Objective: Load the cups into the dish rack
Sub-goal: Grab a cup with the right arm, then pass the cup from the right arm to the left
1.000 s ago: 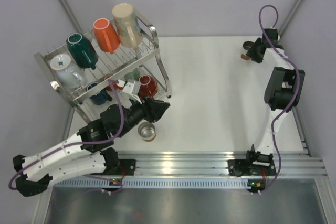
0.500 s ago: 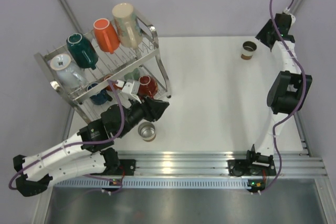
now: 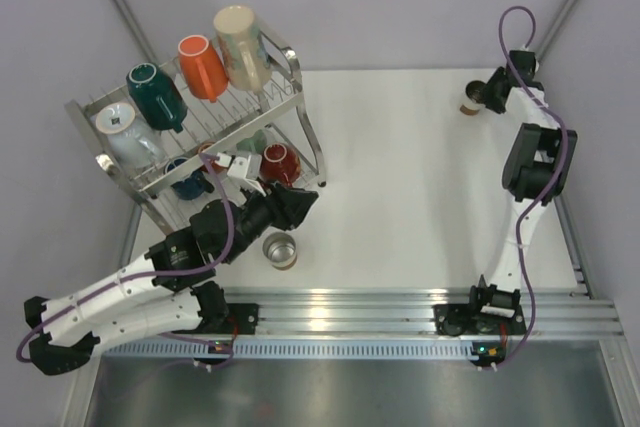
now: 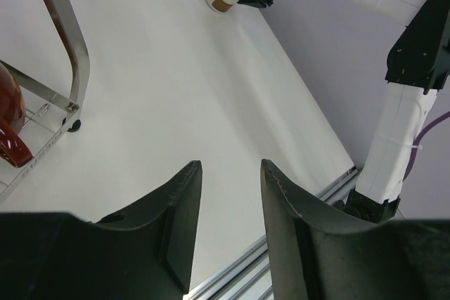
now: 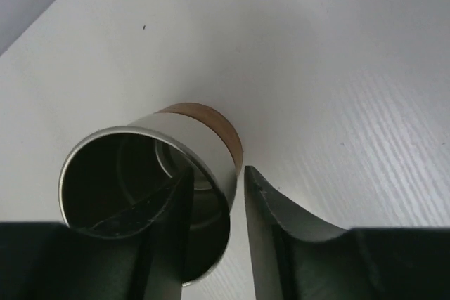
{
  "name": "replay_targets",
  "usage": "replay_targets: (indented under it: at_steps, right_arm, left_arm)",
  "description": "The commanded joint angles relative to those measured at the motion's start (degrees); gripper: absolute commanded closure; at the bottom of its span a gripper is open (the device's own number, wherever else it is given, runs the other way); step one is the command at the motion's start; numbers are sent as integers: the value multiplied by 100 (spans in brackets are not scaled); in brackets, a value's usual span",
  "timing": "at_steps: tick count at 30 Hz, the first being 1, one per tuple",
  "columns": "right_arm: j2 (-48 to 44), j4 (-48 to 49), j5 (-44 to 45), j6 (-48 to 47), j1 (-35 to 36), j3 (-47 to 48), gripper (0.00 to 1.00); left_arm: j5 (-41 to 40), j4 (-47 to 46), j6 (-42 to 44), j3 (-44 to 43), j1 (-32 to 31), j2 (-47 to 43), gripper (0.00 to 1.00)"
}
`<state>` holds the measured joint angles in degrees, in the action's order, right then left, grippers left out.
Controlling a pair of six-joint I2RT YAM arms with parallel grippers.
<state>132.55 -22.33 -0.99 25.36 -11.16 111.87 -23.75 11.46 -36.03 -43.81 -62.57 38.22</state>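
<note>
The dish rack (image 3: 297, 128) stands at the back left. Its top tier carries teal (image 3: 155, 95), orange (image 3: 203, 67), tall beige (image 3: 240, 47) and pale blue (image 3: 125, 132) cups. Navy (image 3: 187, 183), mint (image 3: 256, 141) and red (image 3: 278, 162) cups sit on the lower tier. My left gripper (image 3: 297, 205) hangs open and empty beside the rack's front corner, near the red cup (image 4: 10, 124). A steel cup (image 3: 280, 250) stands just below it. At the far right, my right gripper (image 5: 218, 172) is open astride the wall of a steel, brown-based cup (image 5: 200, 138), one finger inside.
The rack's tubular corner post (image 4: 70, 40) is close on the left gripper's left. The aluminium rail (image 3: 350, 302) runs along the table's near edge. Frame poles (image 3: 120, 2) rise behind the rack and at the back right corner.
My right arm lifted away to the back right, then came back down onto the brown-based cup. My left gripper edged slightly toward the rack.
</note>
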Motion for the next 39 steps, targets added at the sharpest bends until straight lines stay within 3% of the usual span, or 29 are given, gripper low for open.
replay_targets:
  at_steps: [1, 2, 3, 6, 9, 16, 20, 21, 28, 30, 35, 39]
  right_arm:
    - [-1, 141, -243, 47, -71, 90, 67]
    - [-19, 141, -269, 74, -79, 45, 73]
    - [-62, 167, -348, 83, -80, -7, 86]
    - [-578, 299, -856, 258, -97, -236, 100]
    - [-1186, 781, -1689, 609, -80, -841, 100]
    - [-3655, 3030, -3537, 1804, -18, -4091, 100]
    - [-4701, 4664, -4547, 3075, 26, -5639, 100]
    - [-5078, 5250, -4646, 3288, 52, -6103, 100]
    - [-6425, 6713, -5235, 4721, 781, -7363, 100]
    - [-6644, 7661, -5323, 5459, 1062, -7740, 100]
    - [-6699, 10356, -5131, 7321, 1817, -8427, 100]
    - [-6541, 11135, -4876, 7755, 2495, -8691, 100]
  left_arm:
    - [-165, -57, 44, -31, -10, -86, 56]
    - [-165, -65, 44, -40, -10, -78, 55]
    - [-148, -65, 52, -48, -10, -60, 55]
    - [-104, -57, 0, -119, -10, -51, 55]
    - [-86, -65, -27, -241, -10, 45, 53]
    - [81, -92, -71, -663, -10, 256, 49]
    - [238, -380, -71, -743, -1, 379, 46]
    - [274, -512, -45, -734, -1, 388, 46]
    - [538, -1339, 351, -734, -1, 625, 38]
    - [590, -1471, 534, -743, -1, 722, 36]
    - [1082, -1901, 913, -681, -1, 985, 35]
    - [1846, -2420, 1080, -646, -1, 1258, 30]
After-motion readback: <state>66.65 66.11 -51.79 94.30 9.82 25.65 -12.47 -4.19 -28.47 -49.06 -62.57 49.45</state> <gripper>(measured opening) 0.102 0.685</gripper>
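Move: The far cup stands upright at the right gripper: its middle is about 4 cm left of the hand point, level fore and aft, and 3 cm lower, with one open finger inside its mouth and the other outside the right wall. From the left gripper that cup is roughly 42 cm ahead, 55 cm right and 25 cm down. The near cup lies 3 cm back, 8 cm left and 25 cm below the left gripper; the red mug in the rack about 20 cm ahead, 8 cm left, 20 cm below. Shut the right fingers on the far cup's right wall, easing down about 1 cm, then carry it off the table back, left and up towards the left gripper, some 35 cm back, 30 left and 23 up, rolling the hand's left side up and swinging it counter-clockwise. Meanwhile raise the left gripper, bring it about 6 cm right towards the cup, and open it wider. ##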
